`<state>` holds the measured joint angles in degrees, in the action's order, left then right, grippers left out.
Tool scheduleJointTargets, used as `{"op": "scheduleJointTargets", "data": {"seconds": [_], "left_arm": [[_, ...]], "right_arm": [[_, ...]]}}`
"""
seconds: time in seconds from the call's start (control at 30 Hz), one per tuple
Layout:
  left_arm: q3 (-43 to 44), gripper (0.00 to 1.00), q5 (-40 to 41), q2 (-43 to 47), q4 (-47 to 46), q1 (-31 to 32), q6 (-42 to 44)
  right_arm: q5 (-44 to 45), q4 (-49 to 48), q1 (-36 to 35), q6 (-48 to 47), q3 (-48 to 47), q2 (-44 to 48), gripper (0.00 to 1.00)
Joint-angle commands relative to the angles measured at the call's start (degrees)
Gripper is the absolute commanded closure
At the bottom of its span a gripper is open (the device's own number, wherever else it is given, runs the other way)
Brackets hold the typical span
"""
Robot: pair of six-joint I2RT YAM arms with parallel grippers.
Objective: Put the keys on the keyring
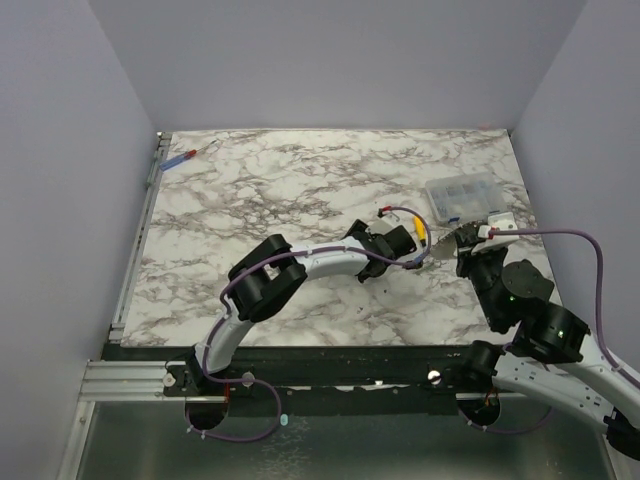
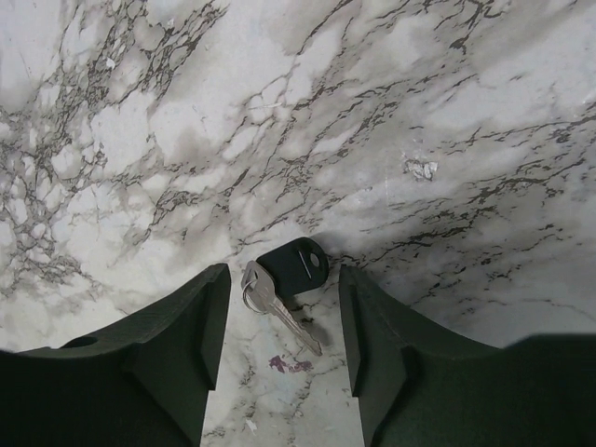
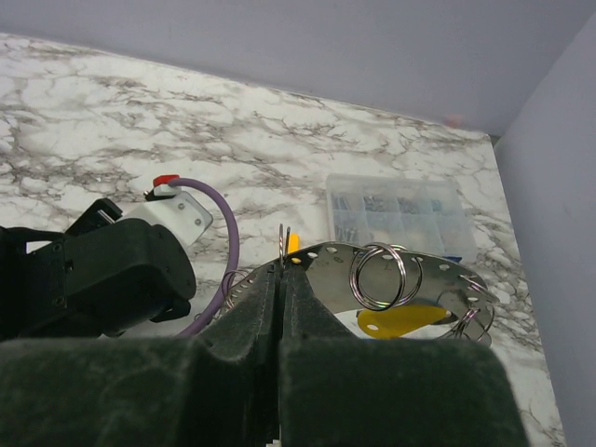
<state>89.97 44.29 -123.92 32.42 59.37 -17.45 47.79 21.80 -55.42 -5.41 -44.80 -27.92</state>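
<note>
Two keys lie on the marble in the left wrist view: a black-capped key (image 2: 294,264) and a bare silver key (image 2: 282,309) carrying a small split ring. My left gripper (image 2: 284,279) stands open, one finger on each side of them, touching neither. In the right wrist view my right gripper (image 3: 280,272) is shut on the rim of the keyring (image 3: 424,279), a shiny silver piece with holes along its edge and small split rings hanging on it. A yellow tag (image 3: 400,319) shows under it. From above, my left gripper is near the centre and my right one apart from it at centre right.
A clear plastic compartment box (image 1: 460,194) (image 3: 400,214) sits just behind the grippers near the right wall. A red-and-blue-handled screwdriver (image 1: 186,157) lies at the far left corner. Grey walls close in the table on three sides.
</note>
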Motion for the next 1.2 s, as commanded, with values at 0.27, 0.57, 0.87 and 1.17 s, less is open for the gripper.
{"op": "scheduleJointTargets", "data": {"seconds": [0.27, 0.57, 0.87, 1.17], "left_arm": [[2.13, 0.6, 5.17, -4.37, 0.96, 0.32, 0.45], [1.06, 0.89, 6.29, -4.36, -2.57, 0.48, 1.62], [-2.99, 1.0, 6.85, 2.54, -5.93, 1.27, 0.25], [-20.29, 1.0, -11.61, 26.08, -21.88, 0.52, -9.7]], "right_arm": [[-0.5, -0.01, 0.05, 0.4, -0.69, 1.14, 0.99], [-0.95, 0.21, 0.05, 0.32, -0.8, 0.99, 0.99], [-1.24, 0.42, 0.05, -0.12, -1.17, 1.25, 0.99], [-1.85, 0.09, 0.05, -0.31, -1.52, 0.44, 1.0]]}}
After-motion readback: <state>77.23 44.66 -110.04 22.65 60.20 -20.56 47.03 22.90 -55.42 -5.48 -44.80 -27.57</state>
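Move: The key with the black fob lies flat on the table between the left hand's open fingertips, about 1 cm ahead, straight in line and 1 cm below. The yellow screwdriver lies some 16 cm to the left hand's right, 2 cm farther out and 2 cm down. From the right hand, which still holds the keyring high up, the key is about 12 cm ahead, 22 cm left and 28 cm below. Left hand eases forward and down about 1 cm, pinches the black-fob key, then lifts some 5 cm. ##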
